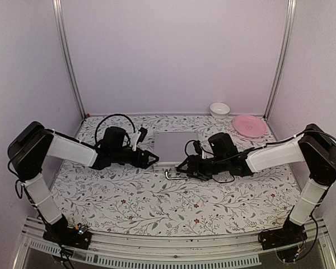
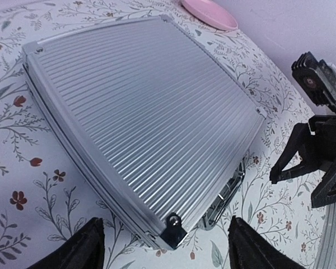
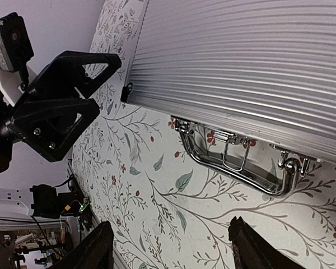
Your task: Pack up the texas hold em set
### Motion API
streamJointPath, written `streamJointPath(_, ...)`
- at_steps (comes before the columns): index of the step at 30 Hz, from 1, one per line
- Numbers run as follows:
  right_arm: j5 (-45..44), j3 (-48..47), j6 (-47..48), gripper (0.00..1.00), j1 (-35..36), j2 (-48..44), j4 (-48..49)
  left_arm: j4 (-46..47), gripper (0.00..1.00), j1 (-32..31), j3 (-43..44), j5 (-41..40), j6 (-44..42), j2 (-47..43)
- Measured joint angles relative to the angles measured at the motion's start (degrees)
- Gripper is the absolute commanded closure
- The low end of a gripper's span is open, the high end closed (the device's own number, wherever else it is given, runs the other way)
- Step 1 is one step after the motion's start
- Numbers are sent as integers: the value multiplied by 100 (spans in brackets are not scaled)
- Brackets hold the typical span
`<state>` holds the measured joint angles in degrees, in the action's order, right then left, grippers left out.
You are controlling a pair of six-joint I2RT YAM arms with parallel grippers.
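The texas hold em set shows only as its silver ribbed case (image 1: pixel 176 147), lid shut, lying flat mid-table; chips, dice and cards are hidden. Its chrome handle (image 1: pixel 173 175) sticks out of the near edge. My left gripper (image 1: pixel 152 158) is open at the case's near-left corner. In the left wrist view that black-capped corner of the case (image 2: pixel 145 112) lies just ahead of my open left gripper (image 2: pixel 168 246), untouched. My right gripper (image 1: pixel 182 168) is open just in front of the handle. Over bare cloth, the right gripper (image 3: pixel 171 244) holds nothing, below the handle (image 3: pixel 235 168).
A pink plate (image 1: pixel 249 125) and a white bowl (image 1: pixel 219 109) sit at the back right corner. The two grippers face each other closely in front of the case. White walls and metal posts enclose the floral tablecloth (image 1: pixel 157 207).
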<state>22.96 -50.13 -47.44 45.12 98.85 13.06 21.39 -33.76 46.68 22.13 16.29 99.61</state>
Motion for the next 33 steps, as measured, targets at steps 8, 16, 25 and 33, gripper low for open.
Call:
streamJointPath(8,-535,-7,-271,30,192,389,162,297,24,0,-66,-20,44,343)
streamJointPath(16,-957,-225,-269,32,269,708,186,796,24,0,-168,-55,223,494)
streamJointPath(25,-1241,-424,-273,34,391,872,258,964,26,28,-282,-55,269,629)
streamJointPath(33,-1346,-531,-295,34,396,1106,258,1051,26,31,-282,15,273,745)
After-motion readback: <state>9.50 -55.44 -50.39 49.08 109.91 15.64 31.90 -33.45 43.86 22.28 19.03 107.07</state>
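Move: The shut chip case has its middle about 9 cm ahead of the left hand, 8 cm to its right and 6 cm below; its front left corner is only some 2 cm ahead and 4 cm below. From the right hand, the case's middle is about 12 cm ahead, 1 cm left and 6 cm below, with the carry handle nearer, roughly 3 cm ahead, 1 cm left and 7 cm lower. Both open grippers come down on the closed case's front side: the left sinks nearly straight down by about 4 cm, its spread fingers settling around the front left corner. The right goes down about 5 cm in two stages with a forward and leftward shift between them, bringing its fingers in against the front edge by the handle while the wrist turns slightly clockwise, though firm contact can't be made out for either hand. ##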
